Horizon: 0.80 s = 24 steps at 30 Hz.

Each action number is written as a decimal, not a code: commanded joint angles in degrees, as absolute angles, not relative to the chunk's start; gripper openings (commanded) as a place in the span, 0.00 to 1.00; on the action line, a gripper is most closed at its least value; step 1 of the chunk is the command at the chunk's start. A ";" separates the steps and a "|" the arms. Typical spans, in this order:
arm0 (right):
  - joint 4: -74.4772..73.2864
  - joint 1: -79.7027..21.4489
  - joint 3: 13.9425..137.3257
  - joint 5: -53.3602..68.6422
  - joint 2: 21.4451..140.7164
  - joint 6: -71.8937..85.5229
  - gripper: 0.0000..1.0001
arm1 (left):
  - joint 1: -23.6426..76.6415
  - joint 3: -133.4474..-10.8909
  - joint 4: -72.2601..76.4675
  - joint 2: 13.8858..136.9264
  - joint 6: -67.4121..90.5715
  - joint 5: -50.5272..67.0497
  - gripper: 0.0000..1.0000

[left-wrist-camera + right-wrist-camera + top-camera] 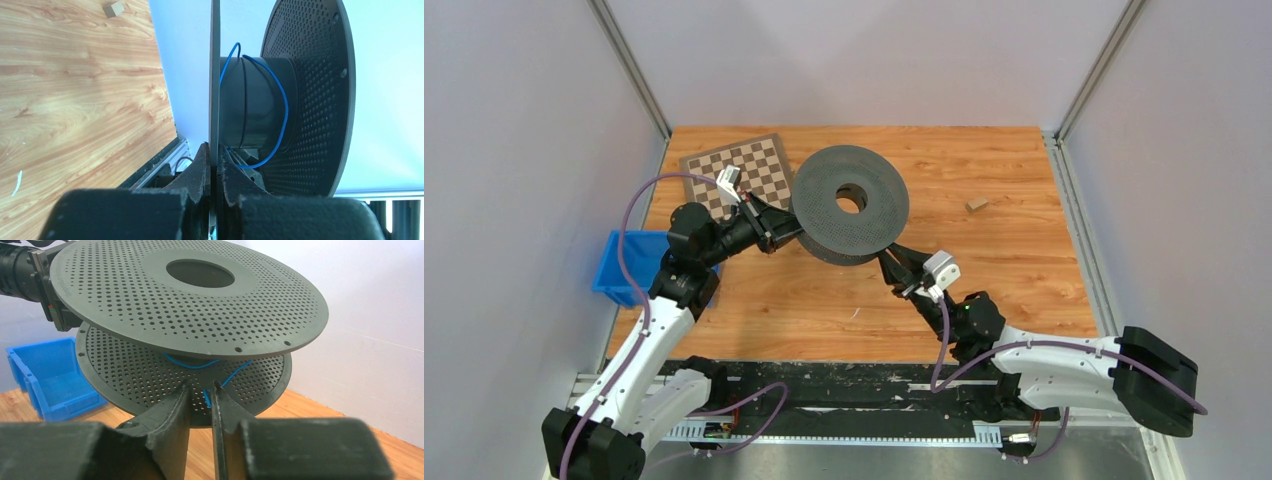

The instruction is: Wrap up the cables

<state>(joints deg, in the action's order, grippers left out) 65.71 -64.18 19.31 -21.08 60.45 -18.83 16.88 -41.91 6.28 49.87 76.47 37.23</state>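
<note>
A dark grey perforated two-disc spool (pixel 849 205) hangs tilted above the table. My left gripper (pixel 796 232) is shut on the rim of one disc, which shows edge-on between the jaws in the left wrist view (pixel 215 155). The thin blue cable (pixel 285 100) runs in loose turns round the spool's hub. Seen from the right wrist, the cable (pixel 192 365) shows between the discs, and its free end drops between my fingers. My right gripper (pixel 200 390) sits at the spool's near edge (pixel 889 262), in front of the gap between the discs, jaws a little apart, with the cable end against the right finger.
A blue bin (pixel 629 262) stands at the table's left edge, behind the left arm. A chessboard mat (pixel 744 170) lies at the back left. A small wooden block (pixel 976 204) rests at the back right. White walls enclose the table.
</note>
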 commanded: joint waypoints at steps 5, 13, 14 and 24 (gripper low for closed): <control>68.20 -63.59 19.75 -23.08 59.51 -16.89 0.08 | 17.05 -42.89 12.71 48.26 77.96 38.31 0.00; 68.15 -63.22 20.19 -20.54 57.94 -19.10 0.00 | 17.03 -42.99 11.77 48.25 76.02 37.77 0.00; 67.27 -63.09 20.66 -19.95 57.70 -19.07 0.00 | 17.04 -43.22 10.17 48.25 75.19 37.11 0.00; 67.51 -66.80 23.59 -14.46 63.33 -12.62 0.00 | 17.11 -41.04 14.97 50.00 77.07 36.14 0.00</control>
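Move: The blue cable's loose end is right at the right fingertips, perhaps 1 cm ahead, level sideways and in height. The spool's middle lies from the right hand about 7 cm ahead, 7 cm left and 3 cm higher. The left gripper's grip on the lower flange's rim is some 3 cm ahead of the right hand, 15 cm left and 4 cm above. From the left hand the cable end is roughly 14 cm right, 2 cm back and 4 cm lower. Shut the slightly open right fingers fully on the blue cable end by the near rim, barely moving. Then raise them about 1.5 cm and draw the end back and left, some 2 cm, turning the hand about 8 degrees counter-clockwise. Keep the left gripper's pinch on the flange rim, sinking about 1 cm at the end. ##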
